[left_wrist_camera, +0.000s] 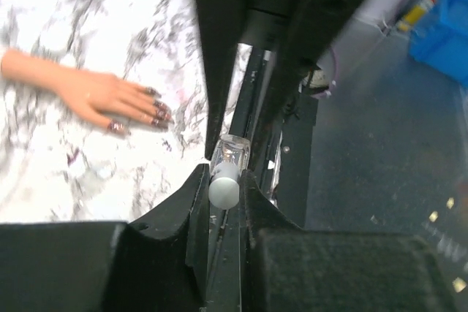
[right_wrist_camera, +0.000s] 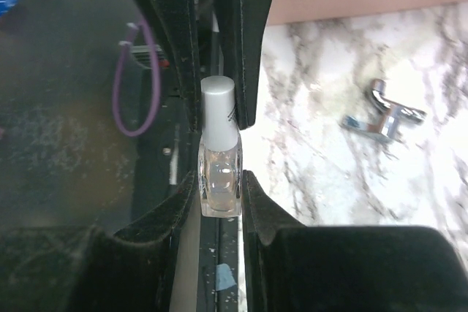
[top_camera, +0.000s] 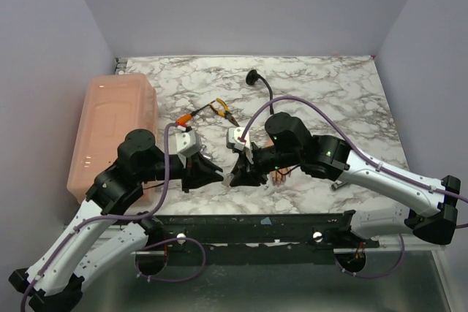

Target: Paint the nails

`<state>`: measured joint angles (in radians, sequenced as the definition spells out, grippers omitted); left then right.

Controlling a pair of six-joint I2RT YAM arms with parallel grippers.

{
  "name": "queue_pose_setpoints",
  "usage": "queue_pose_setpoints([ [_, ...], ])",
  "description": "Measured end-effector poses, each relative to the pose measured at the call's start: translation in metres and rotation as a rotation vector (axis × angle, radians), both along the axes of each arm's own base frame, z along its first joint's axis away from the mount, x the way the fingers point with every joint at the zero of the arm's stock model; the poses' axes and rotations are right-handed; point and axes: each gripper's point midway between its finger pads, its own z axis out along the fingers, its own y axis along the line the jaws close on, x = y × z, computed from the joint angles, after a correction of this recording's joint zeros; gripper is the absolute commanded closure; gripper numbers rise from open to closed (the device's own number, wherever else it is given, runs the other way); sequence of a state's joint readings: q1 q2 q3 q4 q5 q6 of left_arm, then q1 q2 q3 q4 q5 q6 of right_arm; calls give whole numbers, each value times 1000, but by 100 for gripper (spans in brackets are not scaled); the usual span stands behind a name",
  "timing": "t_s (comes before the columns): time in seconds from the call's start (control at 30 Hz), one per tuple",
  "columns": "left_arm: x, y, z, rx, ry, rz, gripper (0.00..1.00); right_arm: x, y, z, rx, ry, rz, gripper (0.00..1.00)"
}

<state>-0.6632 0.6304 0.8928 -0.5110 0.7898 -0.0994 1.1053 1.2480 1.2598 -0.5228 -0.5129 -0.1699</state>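
Note:
A small clear nail polish bottle [right_wrist_camera: 220, 179] with a white cap [right_wrist_camera: 218, 106] is held between both grippers above the table's front edge. My right gripper [right_wrist_camera: 219, 180] is shut on the glass body. My left gripper [left_wrist_camera: 223, 178] is shut on the white cap [left_wrist_camera: 224, 188]. In the top view the two grippers meet tip to tip, left gripper [top_camera: 217, 174] and right gripper [top_camera: 236, 177]. The flesh-coloured mannequin hand [left_wrist_camera: 91, 93] lies flat on the marble, its dark nails [left_wrist_camera: 157, 112] pointing toward the bottle. In the top view the hand [top_camera: 281, 176] is mostly hidden under the right arm.
A pink plastic box [top_camera: 113, 133] stands at the table's left edge. Pliers with orange and yellow handles [top_camera: 210, 110] lie behind the grippers. A black knob with a cable [top_camera: 254, 77] sits further back. A small metal fitting [right_wrist_camera: 384, 117] lies on the marble.

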Motion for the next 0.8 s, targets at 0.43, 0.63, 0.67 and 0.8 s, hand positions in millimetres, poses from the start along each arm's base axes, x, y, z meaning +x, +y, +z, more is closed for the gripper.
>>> queue_pose_setpoints([
  [0.43,68,-3,-22,36,508,511,100,65,-5,-22,-51,-161,-318,100],
  [0.63,78,1,-20,2,557,600,100,77,-4,-20,-32,-195,-373,100],
  [0.67,79,1,-20,-1,561,608,100,78,-3,-20,-29,-199,-378,100],
  [0.8,82,3,-19,-11,571,637,100,81,-2,-19,-17,-207,-389,100],
])
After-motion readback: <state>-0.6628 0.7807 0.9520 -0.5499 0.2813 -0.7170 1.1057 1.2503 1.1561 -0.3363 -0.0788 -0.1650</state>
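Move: I hold the polish bottle sideways between my hands over the table's front edge: my left fingers are on the white cap, with the glass, in my right fingers, about 3 cm to their right. From my left hand the nails of the dummy hand lie some 11 cm ahead, 21 cm right and 24 cm down. On the tabletop too, the faucet is about 22 cm ahead and 9 cm left, the pliers roughly 44 cm straight ahead. With my left fingers still shut on the cap and my right on the glass, I carry the bottle forward about 8 cm with both hands, sinking a little, quickly at first and then easing off. On the way my left hand swings some 35 degrees counter-clockwise and rolls about as much, its top leaning forward; my right turns about 20 degrees clockwise, so both point farther out. ##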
